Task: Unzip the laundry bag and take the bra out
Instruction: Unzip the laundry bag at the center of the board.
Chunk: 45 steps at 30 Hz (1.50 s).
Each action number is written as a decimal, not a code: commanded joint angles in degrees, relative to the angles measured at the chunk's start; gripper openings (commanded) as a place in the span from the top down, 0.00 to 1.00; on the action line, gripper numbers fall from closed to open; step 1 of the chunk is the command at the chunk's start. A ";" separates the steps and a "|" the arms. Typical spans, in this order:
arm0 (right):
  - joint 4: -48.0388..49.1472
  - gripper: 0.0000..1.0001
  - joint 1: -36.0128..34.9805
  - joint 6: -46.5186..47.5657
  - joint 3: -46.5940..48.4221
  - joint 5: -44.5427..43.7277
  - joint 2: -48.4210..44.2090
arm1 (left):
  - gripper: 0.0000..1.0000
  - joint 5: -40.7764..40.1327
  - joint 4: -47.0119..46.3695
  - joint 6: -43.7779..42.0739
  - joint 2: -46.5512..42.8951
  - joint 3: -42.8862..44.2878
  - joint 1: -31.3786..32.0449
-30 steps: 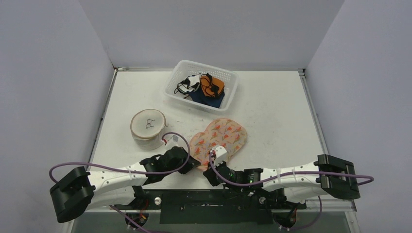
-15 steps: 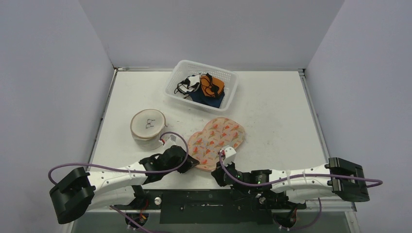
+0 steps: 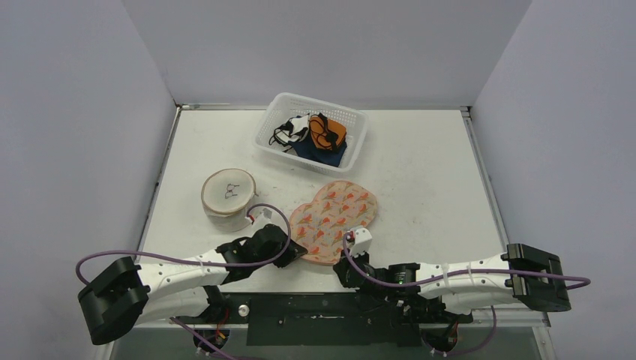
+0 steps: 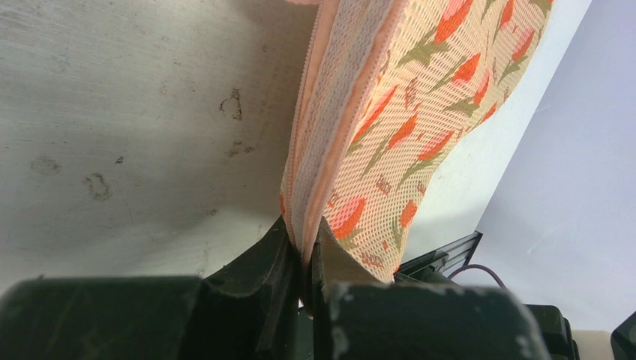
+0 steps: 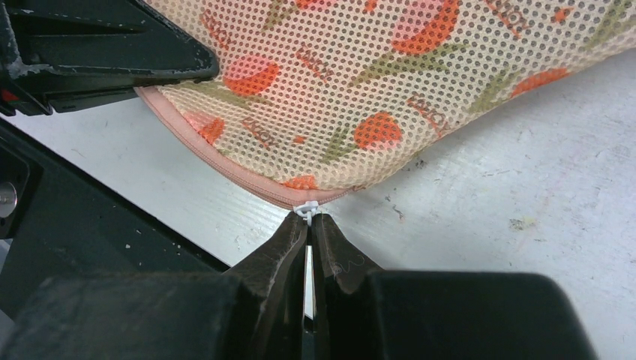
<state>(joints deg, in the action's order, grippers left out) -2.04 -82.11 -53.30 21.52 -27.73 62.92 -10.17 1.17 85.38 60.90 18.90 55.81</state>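
Observation:
The laundry bag (image 3: 334,217) is a flat peach mesh pouch with orange flowers, lying near the table's front middle. My left gripper (image 3: 294,251) is shut on its left near edge; in the left wrist view the pink trim (image 4: 311,161) is pinched between the black jaws (image 4: 306,259). My right gripper (image 3: 346,259) is shut on the white zipper pull (image 5: 307,209) at the bag's near rim, fingertips (image 5: 310,223) pressed together just under the seam. The bra is hidden; nothing shows through the mesh (image 5: 390,82).
A white plastic basket (image 3: 278,133) with dark and orange garments stands at the back centre. A round beige pouch (image 3: 228,196) lies left of the bag. The black mounting rail (image 3: 322,311) runs along the near edge, close under both grippers.
My right gripper has slid rightward along the bag's near rim with the zipper pull. The bag has shifted slightly. The left gripper has held its grip in place.

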 commanded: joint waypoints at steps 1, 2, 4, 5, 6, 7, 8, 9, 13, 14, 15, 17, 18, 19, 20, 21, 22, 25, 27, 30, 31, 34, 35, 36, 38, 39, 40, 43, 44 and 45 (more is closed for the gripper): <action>-4.63 0.95 0.28 -2.21 -0.47 -4.60 -0.73 | 1.00 -3.63 1.51 -0.99 0.52 0.26 -1.22; -4.89 0.95 0.32 -2.41 -0.49 -4.76 -0.69 | 1.00 -3.55 1.33 -0.98 0.60 0.26 -1.16; -5.28 0.95 0.43 -2.88 -0.55 -5.09 -0.71 | 1.00 -3.41 1.11 -0.94 0.70 0.19 -1.21; -5.41 0.95 0.54 -3.05 -0.61 -5.14 -0.69 | 1.00 -3.37 1.00 -0.99 0.78 0.13 -1.22; -5.61 0.95 0.66 -3.24 -0.66 -5.21 -0.75 | 1.00 -3.32 0.90 -1.01 0.79 0.03 -1.18; -5.68 0.95 0.79 -3.41 -0.77 -5.23 -0.78 | 1.00 -3.28 0.68 -0.92 0.86 -0.06 -1.21; -5.65 0.95 0.87 -3.49 -0.84 -5.17 -0.85 | 1.00 -3.20 0.45 -0.84 0.86 -0.16 -1.19; -5.54 0.95 0.86 -3.62 -0.94 -5.08 -0.98 | 1.00 -3.19 0.24 -0.90 0.83 -0.25 -1.16; -4.43 0.95 0.89 -3.16 -1.29 -4.44 -1.72 | 1.00 -2.95 -0.38 -1.00 0.88 -0.44 -1.10; -3.92 0.95 0.89 -3.06 -1.42 -3.99 -2.09 | 1.00 -2.80 -0.38 -1.07 0.88 -0.44 -1.12; -3.59 0.95 0.85 -2.90 -1.45 -3.55 -2.45 | 1.00 -2.69 -1.35 -1.17 0.96 -0.44 -1.07; -3.14 0.88 0.81 -2.75 -1.22 -2.42 -3.45 | 1.00 -2.26 -2.91 -1.22 1.25 -0.44 -1.07; -2.98 0.80 0.76 -2.96 -0.95 -1.67 -4.11 | 1.00 -2.04 -3.52 -1.21 1.36 -0.44 -1.05; -2.95 0.70 0.79 -3.22 -0.81 -1.17 -4.76 | 1.00 -1.87 -4.10 -1.25 1.51 -0.44 -0.99; -3.06 0.58 0.73 -3.69 -0.53 -0.84 -5.54 | 1.00 -1.68 -4.88 -1.25 1.69 -0.44 -0.86; -3.25 0.48 0.72 -4.25 -0.32 -0.57 -6.32 | 1.00 -1.61 -5.63 -1.25 1.90 -0.39 -0.72; -3.32 0.38 0.72 -4.96 -0.18 -0.36 -7.18 | 1.00 -1.60 -6.24 -1.13 2.12 -0.31 -0.52; -3.21 0.22 0.83 -7.82 -0.27 -0.05 -9.83 | 1.00 -1.90 -8.00 -0.65 2.82 -0.09 0.05; -2.92 0.16 1.16 -10.45 -1.19 -0.89 -11.97 | 1.00 -2.54 -9.32 -0.04 3.07 -0.09 0.59; -0.49 0.12 3.69 -14.23 -4.67 -0.86 -14.83 | 1.00 -4.46 -11.84 1.76 3.25 -0.74 1.72; 1.08 0.12 6.10 -15.10 -6.18 0.26 -15.59 | 1.00 -5.42 -13.05 2.44 3.33 -1.12 2.58; 7.64 0.10 11.47 -17.43 -10.34 4.26 -17.22 | 1.00 -7.77 -15.75 3.25 4.69 -1.03 4.85; 8.97 0.10 12.67 -17.79 -11.11 4.75 -17.43 | 0.95 -7.99 -15.99 3.10 5.65 -0.48 5.46; 9.62 0.10 13.52 -17.95 -11.44 4.97 -17.45 | 0.90 -8.09 -16.08 2.74 6.69 0.22 5.96; 9.95 0.10 14.61 -17.66 -11.38 4.73 -16.81 | 0.78 -7.68 -16.23 2.04 8.80 1.71 6.73; 9.95 0.10 15.07 -17.31 -11.22 4.62 -16.39 | 0.72 -7.31 -16.51 1.74 9.93 2.16 7.01; 9.93 0.10 15.65 -17.02 -11.09 4.74 -16.02 | 0.66 -6.64 -16.81 1.41 10.87 2.46 7.08; 11.05 0.10 17.53 -16.33 -11.29 5.85 -14.80 | 0.50 -5.09 -16.91 -0.10 11.86 2.84 7.20; 11.42 0.10 18.04 -16.04 -11.51 6.14 -14.44 | 0.44 -4.77 -15.95 -0.72 11.56 2.96 7.23; 11.85 0.11 18.56 -15.59 -11.70 6.41 -14.00 | 0.38 -4.73 -14.46 -1.47 10.96 3.17 7.47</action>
<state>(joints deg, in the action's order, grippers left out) 4.84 -65.34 -69.54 9.54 -22.20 47.59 -15.62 -11.92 86.52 72.49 19.27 62.65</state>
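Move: Pinched in the right fingertips is the zipper pull, at the near right edge of the laundry bag, whose middle lies about 13 cm straight ahead and 2 cm lower. From the left hand, which still grips the bag's zipper edge, the pull is some 7 cm back and 8 cm to the right, level with it; the bag's middle is 7 cm ahead and 8 cm right, 2 cm lower. The round white mesh bag stands about 16 cm ahead and 20 cm left of the left hand. Easing the zipper pull about 1 cm rightward, the right hand then opens wide, lets it go and rises some 3 cm, then travels about 5 cm forward and 3 cm right while sinking again to hover over the bag's near right edge, turning about 20 degrees clockwise and rolling its left side up. The left hand keeps its pinch until late, then slides about 3 cm right, dips 1 cm and opens halfway around the bag edge. ##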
